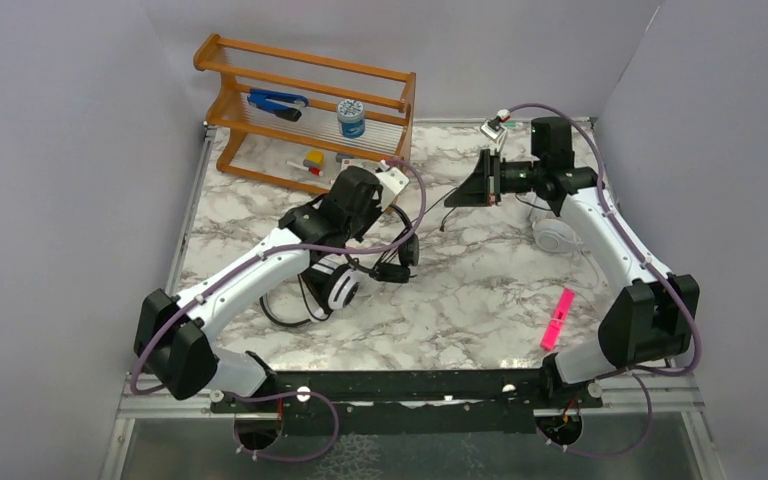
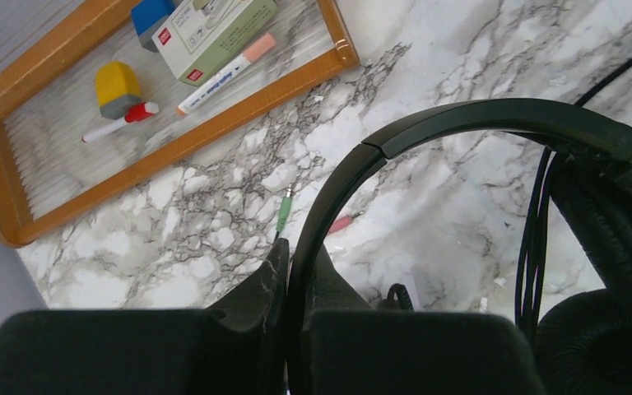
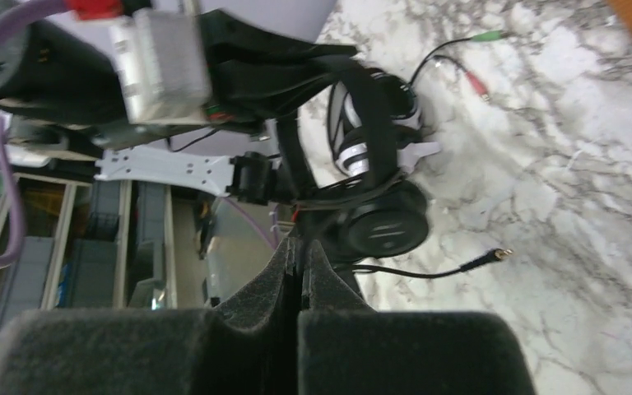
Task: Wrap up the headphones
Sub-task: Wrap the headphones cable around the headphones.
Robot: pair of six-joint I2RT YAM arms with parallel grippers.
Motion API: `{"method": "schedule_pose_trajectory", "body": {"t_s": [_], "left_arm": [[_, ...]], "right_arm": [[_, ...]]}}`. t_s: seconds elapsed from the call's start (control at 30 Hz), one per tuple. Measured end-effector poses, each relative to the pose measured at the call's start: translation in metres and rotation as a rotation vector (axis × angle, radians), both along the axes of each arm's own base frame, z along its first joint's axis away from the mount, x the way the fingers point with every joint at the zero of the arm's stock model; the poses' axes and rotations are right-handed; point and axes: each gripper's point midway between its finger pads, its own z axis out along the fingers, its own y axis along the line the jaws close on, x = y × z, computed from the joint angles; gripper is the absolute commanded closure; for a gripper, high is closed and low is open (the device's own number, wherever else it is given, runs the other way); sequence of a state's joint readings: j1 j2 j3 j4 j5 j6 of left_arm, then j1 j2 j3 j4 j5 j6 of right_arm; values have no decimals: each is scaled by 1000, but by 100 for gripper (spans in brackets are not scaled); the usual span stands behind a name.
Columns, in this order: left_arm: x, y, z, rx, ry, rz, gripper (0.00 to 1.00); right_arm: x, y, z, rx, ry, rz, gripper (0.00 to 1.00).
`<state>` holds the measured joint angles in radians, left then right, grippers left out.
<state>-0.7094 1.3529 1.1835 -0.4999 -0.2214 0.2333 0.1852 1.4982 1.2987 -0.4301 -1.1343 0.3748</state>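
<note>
My left gripper [image 2: 296, 255] is shut on the headband of the all-black headphones [image 2: 461, 119], which it holds lifted over the marble table; their ear pad [image 2: 592, 346] hangs at the lower right with black cord beside it. From the top they show mid-table [image 1: 407, 250]. The white headphones with black pads [image 1: 340, 287] lie under my left arm. The all-white headphones [image 1: 555, 235] lie partly hidden beneath my right arm. My right gripper [image 3: 300, 247] points left toward the black headphones [image 3: 387, 226] and is shut on their thin black cord, whose plug [image 3: 502, 255] hangs free.
A wooden rack [image 1: 305, 110] at the back left holds a blue stapler [image 1: 278, 102], a jar [image 1: 351, 118], markers and a box [image 2: 218, 33]. A green plug [image 2: 284, 212] and a red plug [image 2: 339, 224] lie on the table. A pink marker [image 1: 557, 318] lies front right.
</note>
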Motion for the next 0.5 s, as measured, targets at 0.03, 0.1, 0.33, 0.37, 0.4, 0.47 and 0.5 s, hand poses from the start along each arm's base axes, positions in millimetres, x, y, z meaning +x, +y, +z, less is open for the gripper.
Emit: {"method": "schedule_pose_trajectory", "body": {"t_s": [0.03,0.1,0.33,0.37,0.4,0.47,0.5], "left_arm": [[3,1,-4,19,-3,18,100],[10,1,-9,47,-1,55,100],[41,-9,4,-35,-24,249,100],[42,-10,7,-59,-23,268,100],[44,-12,11,-90,-22,293,100],[48,-17,19,-138,-25,326,100],[51,-20,22,-164,-23,344,100]], "right_arm": [[-5,1,4,12,8,16,100],[-17,5,13,32,15,42,100],[-76,25,30,93,45,118,100],[-82,30,30,102,53,128,100],[-87,35,28,106,65,133,99],[-92,44,25,110,85,134,99],[-93,49,24,110,91,132,99]]}}
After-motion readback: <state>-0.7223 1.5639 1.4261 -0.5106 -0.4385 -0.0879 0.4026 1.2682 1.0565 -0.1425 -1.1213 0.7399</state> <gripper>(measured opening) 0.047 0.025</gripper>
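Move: The right hand, pinching the cable, has the black headphones about 11 cm to its left, 8 cm back and 10 cm below. The white headphones lie on the table roughly 28 cm to its left, 7 cm back and 25 cm below. From the left hand, which still grips the headband, the black headphones' middle hangs some 8 cm to the right, level ahead and 3 cm lower. Right hand draws the cable back some 9 cm towards the ear cups; the other swings headphones forward, counter-clockwise. ##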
